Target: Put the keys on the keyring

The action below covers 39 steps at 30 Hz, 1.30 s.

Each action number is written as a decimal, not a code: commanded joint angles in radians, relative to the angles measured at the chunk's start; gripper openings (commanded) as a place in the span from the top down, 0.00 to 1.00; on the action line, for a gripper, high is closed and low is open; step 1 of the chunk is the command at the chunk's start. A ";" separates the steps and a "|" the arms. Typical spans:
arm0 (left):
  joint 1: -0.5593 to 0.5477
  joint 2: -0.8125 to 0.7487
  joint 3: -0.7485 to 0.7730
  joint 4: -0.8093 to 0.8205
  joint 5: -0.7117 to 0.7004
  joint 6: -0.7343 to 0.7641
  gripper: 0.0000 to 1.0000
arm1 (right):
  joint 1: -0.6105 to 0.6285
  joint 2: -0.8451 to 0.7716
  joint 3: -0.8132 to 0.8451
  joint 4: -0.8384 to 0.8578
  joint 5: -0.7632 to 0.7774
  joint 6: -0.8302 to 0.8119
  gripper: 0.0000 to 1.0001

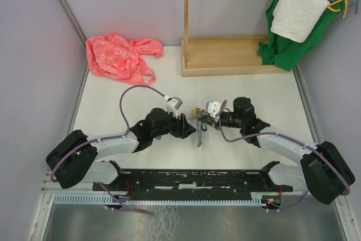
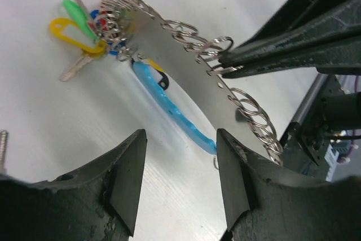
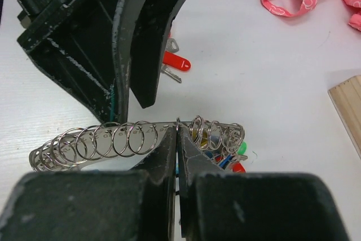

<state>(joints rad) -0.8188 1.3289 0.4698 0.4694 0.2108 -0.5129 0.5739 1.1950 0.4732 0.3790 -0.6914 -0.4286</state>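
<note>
The keyring is a curved grey metal band edged with many small split rings, with a light-blue sleeve under it. It is held up above mid-table between the arms. Keys with green and yellow tags bunch at its far end. My right gripper is shut on one small split ring at the band's edge. My left gripper hovers open just short of the band, bare table between its pads. A red-tagged key lies loose behind a left finger.
A crumpled pink plastic bag lies at the back left. A wooden stand rises at the back centre. Green cloth and a white towel hang at the back right. Grey walls close in both sides.
</note>
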 commanded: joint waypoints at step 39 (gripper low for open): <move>0.127 0.087 0.182 -0.550 -0.488 -0.195 0.64 | -0.002 -0.023 0.046 -0.138 -0.117 -0.134 0.99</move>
<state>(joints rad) -0.7029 1.3972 0.6098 -0.1375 -0.2852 -0.6655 0.5739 1.1820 0.5030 0.2523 -0.7891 -0.5636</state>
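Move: The nearest red-tagged key on the table lies about 11 cm to the left gripper's left, 6 cm ahead and 10 cm below. A second red tag sits some 6 cm farther left of that key and level with it; the blue tag is about 17 cm left of the gripper, level with it. The keyring hangs roughly 3 cm to its right. From the right gripper, that nearest key is some 13 cm left, 2 cm ahead, 13 cm down. Swing the open left gripper away from the keyring to the left, about 13 cm, a little forward, then increasingly down towards the nearest red-tagged key; turn it some 45 degrees from pointing rightward to forward and steeply down, narrowing the fingers to a smaller gap. Keep the right fingers pinched on the keyring, easing it back slightly with a small counter-clockwise turn. ##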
